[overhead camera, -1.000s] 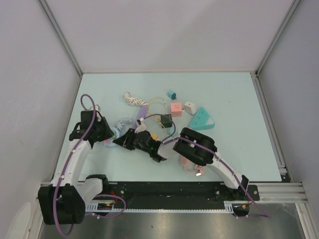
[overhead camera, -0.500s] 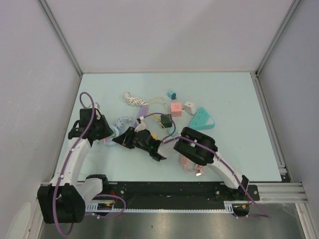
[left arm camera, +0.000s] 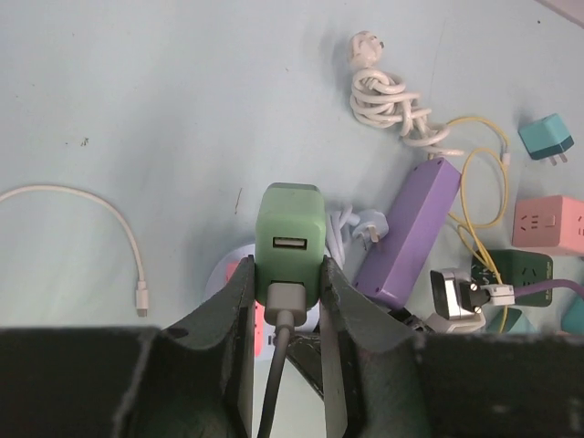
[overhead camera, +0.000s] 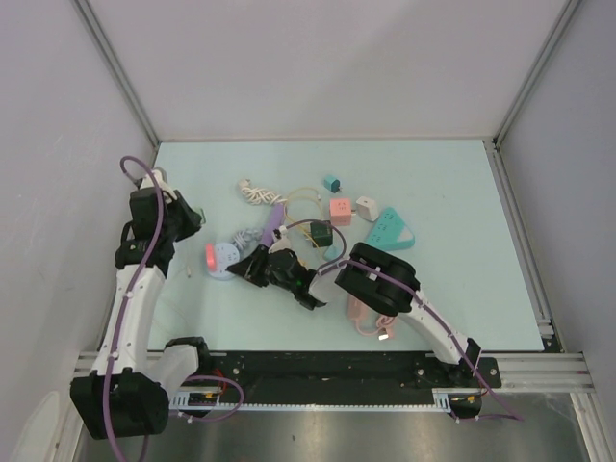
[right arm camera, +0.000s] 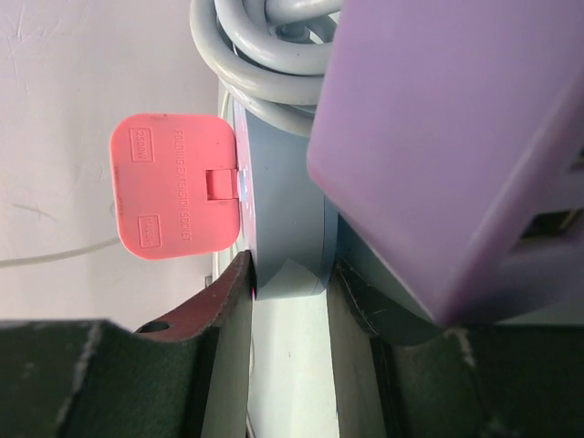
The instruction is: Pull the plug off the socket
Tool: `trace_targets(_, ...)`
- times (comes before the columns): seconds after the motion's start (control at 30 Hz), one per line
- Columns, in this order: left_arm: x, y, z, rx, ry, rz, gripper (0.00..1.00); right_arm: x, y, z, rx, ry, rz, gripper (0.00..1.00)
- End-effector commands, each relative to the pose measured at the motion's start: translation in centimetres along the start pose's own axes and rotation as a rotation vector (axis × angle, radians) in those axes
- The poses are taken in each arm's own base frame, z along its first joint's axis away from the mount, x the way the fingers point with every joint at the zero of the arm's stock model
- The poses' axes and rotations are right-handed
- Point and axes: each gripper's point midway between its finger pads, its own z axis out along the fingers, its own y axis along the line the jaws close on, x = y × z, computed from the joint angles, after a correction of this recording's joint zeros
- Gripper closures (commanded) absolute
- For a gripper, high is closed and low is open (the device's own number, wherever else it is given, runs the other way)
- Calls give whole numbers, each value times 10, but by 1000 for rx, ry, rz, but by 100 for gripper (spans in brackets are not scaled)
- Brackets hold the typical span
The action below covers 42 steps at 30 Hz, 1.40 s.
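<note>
My left gripper (left arm camera: 287,285) is shut on a green USB plug (left arm camera: 290,228), with a grey cable running out of the plug toward the camera. The plug hangs above the round grey-blue socket (left arm camera: 222,271) and looks clear of it. In the top view the left arm (overhead camera: 154,219) stands left of the socket (overhead camera: 221,258), whose pink face is exposed. My right gripper (right arm camera: 290,278) is shut on the rim of the socket (right arm camera: 285,214), beside its pink face (right arm camera: 178,182). The plug itself is barely visible in the top view.
A purple power strip (left arm camera: 411,228) lies near the socket. Behind it lie a coiled white cord (overhead camera: 255,192), a pink cube (overhead camera: 340,206), a white adapter (overhead camera: 366,204) and a teal triangular strip (overhead camera: 390,229). A loose white cable (left arm camera: 119,228) lies to the left.
The left arm has lifted and swung back to the left with the green plug in its jaws. The socket's pink face now shows. The right gripper has stayed on the socket.
</note>
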Motion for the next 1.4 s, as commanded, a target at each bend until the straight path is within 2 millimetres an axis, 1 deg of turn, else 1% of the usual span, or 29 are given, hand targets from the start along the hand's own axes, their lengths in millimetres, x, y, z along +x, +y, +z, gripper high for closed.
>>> trace_targets(0.0,-25,12,-8,-78,-116,-31,100,17,-113,-21,294,74,-150,100)
trace_targets(0.1,-26,32,-8,-176,-165,-34,99,16,-104,-23,296,71,-169,98)
trace_targets(0.13,-26,45,-7,-238,-176,-35,99,15,-103,-23,299,68,-175,98)
trace_targets(0.17,-19,52,-1,-265,-153,-31,100,14,-96,-23,290,65,-180,98)
trace_targets(0.2,-16,54,2,-275,-143,-38,100,14,-94,-24,290,67,-182,97)
trace_targets(0.23,-13,54,6,-267,-124,-46,100,14,-91,-24,285,67,-183,97)
trace_targets(0.27,-5,57,14,-272,-88,-56,100,14,-87,-24,278,63,-185,97)
trace_targets(0.3,-3,56,18,-267,-78,-76,99,15,-85,-24,274,65,-188,97)
trace_targets(0.33,2,56,24,-253,-54,-86,97,14,-83,-25,273,63,-189,97)
trace_targets(0.37,6,57,27,-251,-40,-96,93,13,-84,-25,275,64,-189,97)
trace_targets(0.4,11,59,35,-251,-15,-103,91,13,-80,-25,266,64,-186,97)
trace_targets(0.47,18,60,42,-247,20,-106,87,12,-78,-26,264,63,-185,97)
trace_targets(0.5,25,64,48,-259,50,-109,86,11,-78,-27,265,60,-186,97)
trace_targets(0.6,35,72,56,-279,80,-119,85,8,-81,-29,271,53,-182,96)
trace_targets(0.63,42,75,60,-285,102,-125,84,8,-81,-29,268,54,-179,96)
trace_targets(0.7,48,76,65,-276,119,-128,81,8,-83,-30,266,55,-174,95)
trace_targets(0.77,60,79,72,-276,159,-128,77,6,-85,-31,269,54,-169,95)
trace_targets(0.83,70,79,76,-263,195,-132,74,7,-84,-31,261,58,-167,94)
trace_targets(0.87,78,81,79,-267,216,-134,70,6,-83,-31,258,57,-166,93)
trace_targets(0.9,80,82,80,-266,221,-141,67,6,-84,-32,258,57,-166,93)
trace_targets(0.93,81,82,80,-262,226,-144,65,5,-84,-32,259,58,-165,93)
trace_targets(1.03,80,82,81,-256,228,-144,51,5,-84,-33,260,55,-166,93)
trace_targets(1.07,75,81,80,-253,216,-142,45,6,-84,-34,259,57,-166,93)
trace_targets(1.13,69,80,78,-256,201,-137,40,5,-85,-33,259,54,-166,93)
trace_targets(1.17,65,79,76,-255,195,-135,31,6,-84,-33,256,56,-166,93)
trace_targets(1.23,54,76,70,-246,162,-121,24,5,-84,-33,256,55,-165,93)
trace_targets(1.27,48,75,68,-242,146,-114,14,5,-84,-33,256,53,-164,93)
trace_targets(1.3,41,72,64,-230,124,-100,11,5,-85,-34,257,55,-162,93)
trace_targets(1.37,35,64,60,-189,105,-82,6,5,-85,-34,260,52,-163,93)
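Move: The left hand already holds the green plug clear of the socket. It is taken to a bare patch of table about 4 cm to its left, level fore and aft, some 17 below. The pink-and-white socket is roughly 3 cm right, 2 back and 16 below, the white cable end 7 left and 4 back, and the grey cord 9 right and 4 ahead. From the right hand, the patch lies some 10 cm left and 4 ahead. Still pinching the green plug, the left hand first swings about 5 cm left, then sinks some 14 cm to the bare table beside the socket, tipping its fingers about 20 degrees further down and turning slightly counter-clockwise. Near the bottom its fingers open wide and let go of the plug; the hand then starts to rise. The right hand keeps its pinch on the socket's round base, easing 1 to 2 cm right. ##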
